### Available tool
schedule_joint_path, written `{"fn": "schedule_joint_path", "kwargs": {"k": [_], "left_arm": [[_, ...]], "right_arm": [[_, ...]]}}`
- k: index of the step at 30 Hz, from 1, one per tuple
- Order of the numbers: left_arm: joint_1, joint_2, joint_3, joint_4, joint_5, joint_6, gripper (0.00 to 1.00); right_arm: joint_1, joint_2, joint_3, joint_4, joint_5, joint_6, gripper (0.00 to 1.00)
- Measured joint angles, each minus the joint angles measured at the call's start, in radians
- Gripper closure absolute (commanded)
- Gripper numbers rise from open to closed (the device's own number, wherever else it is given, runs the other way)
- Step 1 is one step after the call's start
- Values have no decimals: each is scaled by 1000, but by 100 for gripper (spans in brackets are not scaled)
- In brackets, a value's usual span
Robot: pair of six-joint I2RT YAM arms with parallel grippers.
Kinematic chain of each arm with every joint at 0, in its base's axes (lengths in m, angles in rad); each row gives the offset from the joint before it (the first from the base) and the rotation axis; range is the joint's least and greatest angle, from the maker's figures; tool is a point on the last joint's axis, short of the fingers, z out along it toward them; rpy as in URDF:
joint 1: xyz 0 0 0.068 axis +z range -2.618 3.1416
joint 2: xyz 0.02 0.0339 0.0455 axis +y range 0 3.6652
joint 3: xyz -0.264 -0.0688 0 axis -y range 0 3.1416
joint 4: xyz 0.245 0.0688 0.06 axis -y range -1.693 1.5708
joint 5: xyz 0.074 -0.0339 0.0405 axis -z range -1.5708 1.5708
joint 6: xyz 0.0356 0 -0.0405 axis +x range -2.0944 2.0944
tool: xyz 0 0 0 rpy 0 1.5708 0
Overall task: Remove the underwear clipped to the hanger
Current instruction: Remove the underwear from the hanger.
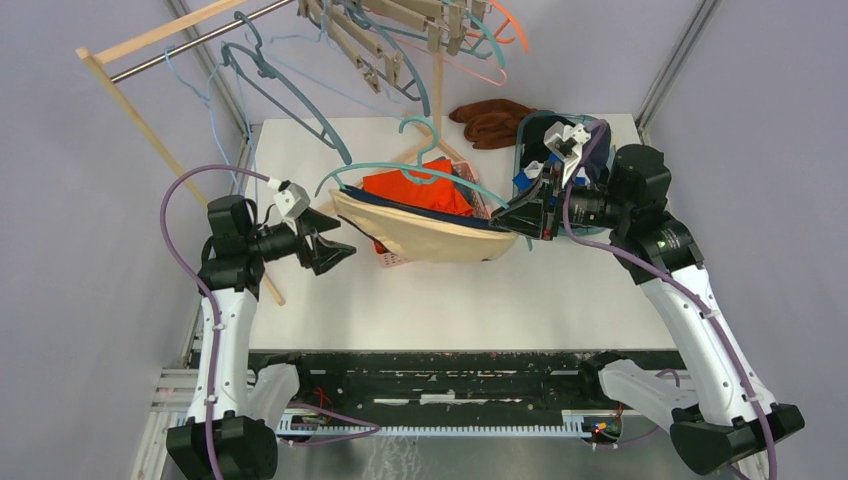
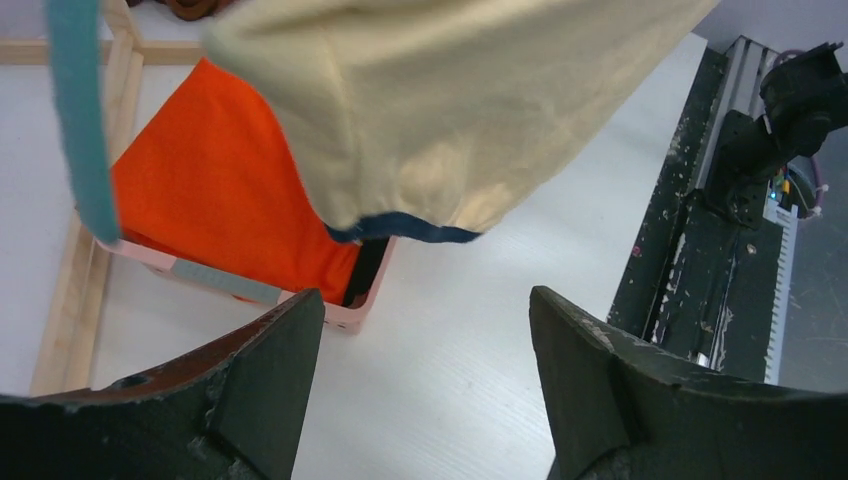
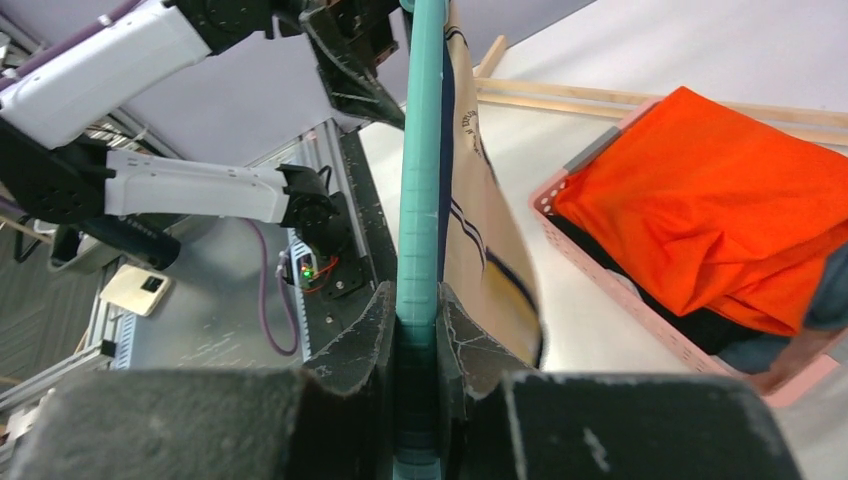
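Observation:
A teal hanger (image 1: 430,165) is held level above the table, with my right gripper (image 1: 505,222) shut on its right end. Beige underwear (image 1: 430,238) with navy trim hangs from the hanger's bar. The right wrist view shows the hanger bar (image 3: 420,180) pinched between the jaws of the right gripper (image 3: 418,320), with the underwear (image 3: 480,230) beside it. My left gripper (image 1: 345,252) is open just left of the underwear's left end. In the left wrist view the underwear (image 2: 450,110) hangs above and ahead of the left gripper (image 2: 425,330), whose jaws hold nothing, and the hanger (image 2: 80,120) shows at the left.
A pink basket (image 1: 392,260) holding a large orange garment (image 1: 415,190) stands on the table under the hanger. A brown cloth (image 1: 490,122) lies at the back, and a teal bin (image 1: 525,150) sits behind the right arm. A wooden rack (image 1: 170,150) with several hangers (image 1: 290,90) rises at the back left.

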Motion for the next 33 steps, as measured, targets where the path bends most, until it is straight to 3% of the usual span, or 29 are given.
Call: {"fn": "schedule_joint_path", "kwargs": {"k": [3, 8, 26, 30, 33], "left_arm": [[0, 0, -2, 54, 2, -55, 21], [-1, 0, -2, 101, 58, -105, 32], [11, 57, 18, 121, 218, -211, 54], [26, 114, 69, 52, 262, -188, 54], [31, 167, 144, -97, 297, -63, 50]], "right_arm": [[-1, -8, -11, 16, -40, 5, 100], [-6, -26, -26, 48, -84, 13, 100], [-44, -31, -60, 135, -109, 86, 100], [-51, -31, -69, 164, -112, 107, 100], [-57, -31, -80, 181, -112, 116, 100]]}}
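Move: The underwear's middle lies about 14 cm to the left hand's right, 4 cm ahead and some 6 cm higher; its near edge is only a few centimetres from the open fingertips. The middle of the teal hanger carrying it is roughly 13 cm right of that hand, 7 cm ahead and 11 cm up, and the pink basket 13 cm right, 14 cm ahead and 20 cm below. From the right hand, the underwear is about 15 cm left, level fore and aft, and 6 cm lower. Still gripping the teal hanger's right end, the right hand eases back about 2 cm, then creeps most of the way forward again, ending 1 cm higher. The left hand rises some 4 cm towards the underwear's near corner, drifting slightly right and back as its fingers swing about 10 degrees clockwise, come up nearly level and close from wide to about half open; a touch can't be made out. ##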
